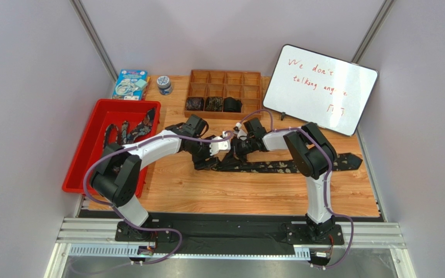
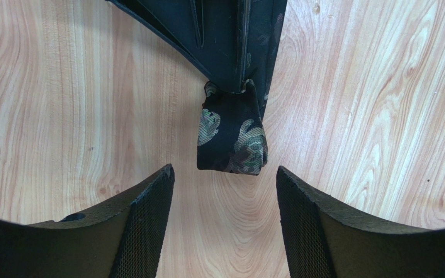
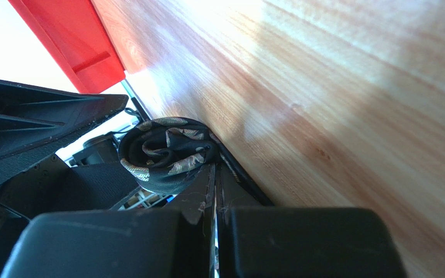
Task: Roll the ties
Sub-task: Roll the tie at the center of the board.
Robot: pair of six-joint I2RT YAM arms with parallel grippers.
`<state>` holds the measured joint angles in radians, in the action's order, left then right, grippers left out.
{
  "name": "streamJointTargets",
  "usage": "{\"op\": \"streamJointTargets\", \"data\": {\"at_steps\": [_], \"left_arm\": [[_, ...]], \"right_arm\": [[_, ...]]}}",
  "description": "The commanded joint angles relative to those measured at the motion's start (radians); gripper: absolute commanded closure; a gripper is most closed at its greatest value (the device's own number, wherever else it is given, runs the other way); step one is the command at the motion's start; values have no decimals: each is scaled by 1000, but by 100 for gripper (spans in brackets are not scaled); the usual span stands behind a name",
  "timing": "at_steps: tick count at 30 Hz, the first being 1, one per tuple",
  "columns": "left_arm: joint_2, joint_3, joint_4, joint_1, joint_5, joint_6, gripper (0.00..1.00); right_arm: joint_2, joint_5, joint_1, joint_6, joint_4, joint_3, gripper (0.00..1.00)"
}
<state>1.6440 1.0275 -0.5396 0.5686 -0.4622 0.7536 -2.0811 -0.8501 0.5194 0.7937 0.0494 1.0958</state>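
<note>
One tie (image 1: 288, 167) lies stretched along the wooden table, its left end wound into a small coil (image 2: 230, 142). My right gripper (image 3: 212, 165) is shut with its tips in that coil (image 3: 167, 153), and its dark fingers (image 2: 219, 35) reach down onto the coil in the left wrist view. My left gripper (image 2: 223, 168) stands open just short of the coil, one finger on each side, touching nothing. From above, the left gripper (image 1: 212, 157) and right gripper (image 1: 234, 152) meet over the tie's left end. More ties (image 1: 127, 130) lie in the red tray (image 1: 80, 168).
A wooden divided box (image 1: 252, 78) at the back holds three dark coils (image 1: 214, 104) in its front row. A whiteboard (image 1: 320, 87) leans at the back right. A blue box (image 1: 130, 84) and a small jar (image 1: 164, 84) stand at the back left.
</note>
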Motion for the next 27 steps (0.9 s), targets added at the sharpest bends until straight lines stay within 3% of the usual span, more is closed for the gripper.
{"op": "streamJointTargets", "data": {"at_steps": [1,7,14,19,27], "left_arm": [[5,35,13,2,-41,16,30],[66,97,-56,40,-13,59,35],[83,105,-92,60,-15,79,51],[88,118,-89,70,0,55,57],[163,216,-100,125,22,-7,58]], "right_arm": [[-22,160,-1,-114,110,-16,100],[-36,175,2,-129,121,-16,100],[-45,168,2,-111,96,-30,100],[-48,134,2,-77,50,-42,100],[-33,92,7,-36,-3,-56,100]]}}
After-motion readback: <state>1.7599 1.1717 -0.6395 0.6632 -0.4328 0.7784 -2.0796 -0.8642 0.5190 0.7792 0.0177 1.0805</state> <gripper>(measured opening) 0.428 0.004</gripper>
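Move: The tie's rolled-up end lies about 4 cm to the left gripper's right, level with it fore and aft and some 3 cm below. From the roll, the flat strip runs off to the right, its middle about 24 cm away and level fore and aft. The compartment box stands about 28 cm farther out than the roll. From the right gripper, the roll is roughly 3 cm left and 1 cm back. Bring the left gripper some 3 cm to the right, onto the tie's roll, dipping about 1 cm on the way and easing up a little at the end. Close its fingers from wide to a bit under half open, one in front of and one behind the roll. Keep the right gripper still and shut, its tips resting on the tie just right of the roll. ##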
